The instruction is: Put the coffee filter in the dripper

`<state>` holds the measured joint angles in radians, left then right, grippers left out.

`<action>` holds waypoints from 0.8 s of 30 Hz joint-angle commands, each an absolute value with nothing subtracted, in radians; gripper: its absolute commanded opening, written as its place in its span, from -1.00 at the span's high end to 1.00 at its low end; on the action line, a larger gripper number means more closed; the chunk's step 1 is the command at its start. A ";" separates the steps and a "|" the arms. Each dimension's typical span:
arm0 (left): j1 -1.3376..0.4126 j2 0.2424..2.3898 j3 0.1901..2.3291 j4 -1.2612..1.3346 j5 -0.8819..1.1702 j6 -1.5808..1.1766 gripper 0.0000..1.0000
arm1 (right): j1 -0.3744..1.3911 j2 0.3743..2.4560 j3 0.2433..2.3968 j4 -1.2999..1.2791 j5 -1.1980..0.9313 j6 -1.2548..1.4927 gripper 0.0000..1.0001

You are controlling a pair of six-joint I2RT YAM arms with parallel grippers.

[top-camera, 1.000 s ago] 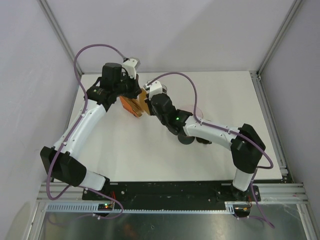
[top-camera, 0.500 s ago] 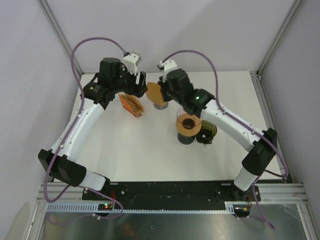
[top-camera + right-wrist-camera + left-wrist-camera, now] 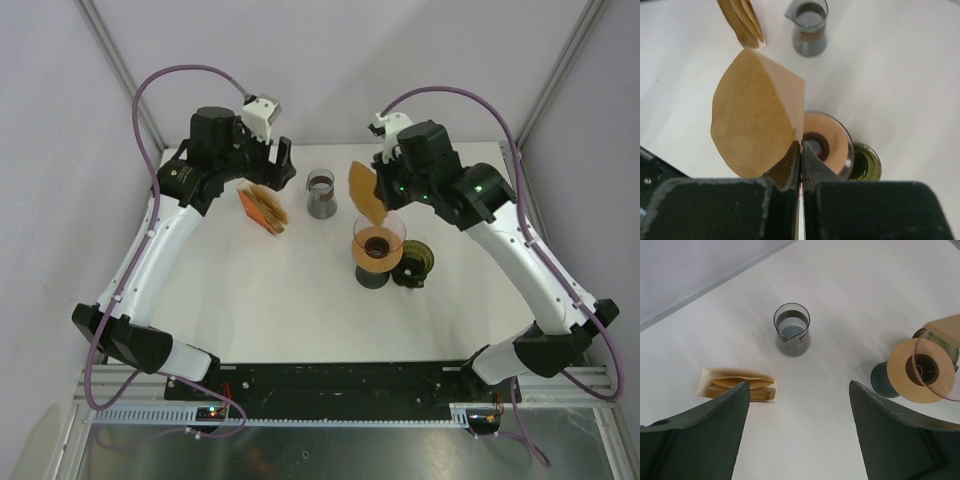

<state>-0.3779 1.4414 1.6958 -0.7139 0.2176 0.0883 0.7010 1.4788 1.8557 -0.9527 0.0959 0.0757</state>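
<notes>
My right gripper point(image 3: 382, 190) point(image 3: 801, 144) is shut on the tip of a brown paper coffee filter point(image 3: 366, 190) point(image 3: 756, 122) and holds it in the air just behind and left of the dripper point(image 3: 378, 243) point(image 3: 832, 141), a clear orange cone on a dark base. The dripper also shows in the left wrist view point(image 3: 922, 370). My left gripper point(image 3: 272, 166) point(image 3: 799, 390) is open and empty, high above the filter holder point(image 3: 264, 210) point(image 3: 737, 385), a small stand with several brown filters.
A small glass beaker point(image 3: 320, 194) point(image 3: 792, 330) stands behind the dripper. A dark green round jar point(image 3: 413, 264) point(image 3: 865, 162) sits right beside the dripper's right side. The white table point(image 3: 250, 300) ends in side walls and a metal rail at the front.
My right arm has swung right with the filter, from the holder past the beaker to just above the dripper. My left arm has risen slightly and stays over the holder.
</notes>
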 commanded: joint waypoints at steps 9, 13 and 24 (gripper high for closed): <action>-0.426 1.441 1.708 -0.720 0.290 0.121 -0.69 | 0.584 1.430 1.900 -1.307 -0.073 0.021 1.00; -0.444 1.443 1.694 -0.719 0.296 0.128 -0.68 | 0.581 1.451 1.897 -1.355 -0.083 0.008 1.00; -0.483 1.467 1.678 -0.718 0.324 0.131 -0.68 | 0.576 1.596 1.937 -1.351 -0.101 -0.023 1.00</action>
<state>-0.4694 1.4605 1.6825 -0.7212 0.2913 0.1070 0.5838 1.5463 1.8816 -1.3350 -0.0963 0.0090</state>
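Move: The clear dripper on its wooden collar stands almost directly beneath the right hand, its middle about 20 cm lower and 1 cm back; that hand already holds the paper filter by its edge. From the same hand the green cup is some 10 cm to the right, 2 cm back, and the glass carafe about 18 cm ahead, 14 cm left, both near 30 cm down. From the empty left hand the dripper lies roughly 22 cm right, 8 cm back, 20 cm down. The coffee filter, still pinched in the shut right fingers, is brought down towards the dripper: the right hand first swings right and back, then mostly sinks, ending about 7 cm lower, 5 cm right and 4 cm back, while its wrist tips the fingers some 25 degrees further down. The open left hand drifts about 5 cm, mainly right and a little back, towards the dripper. ##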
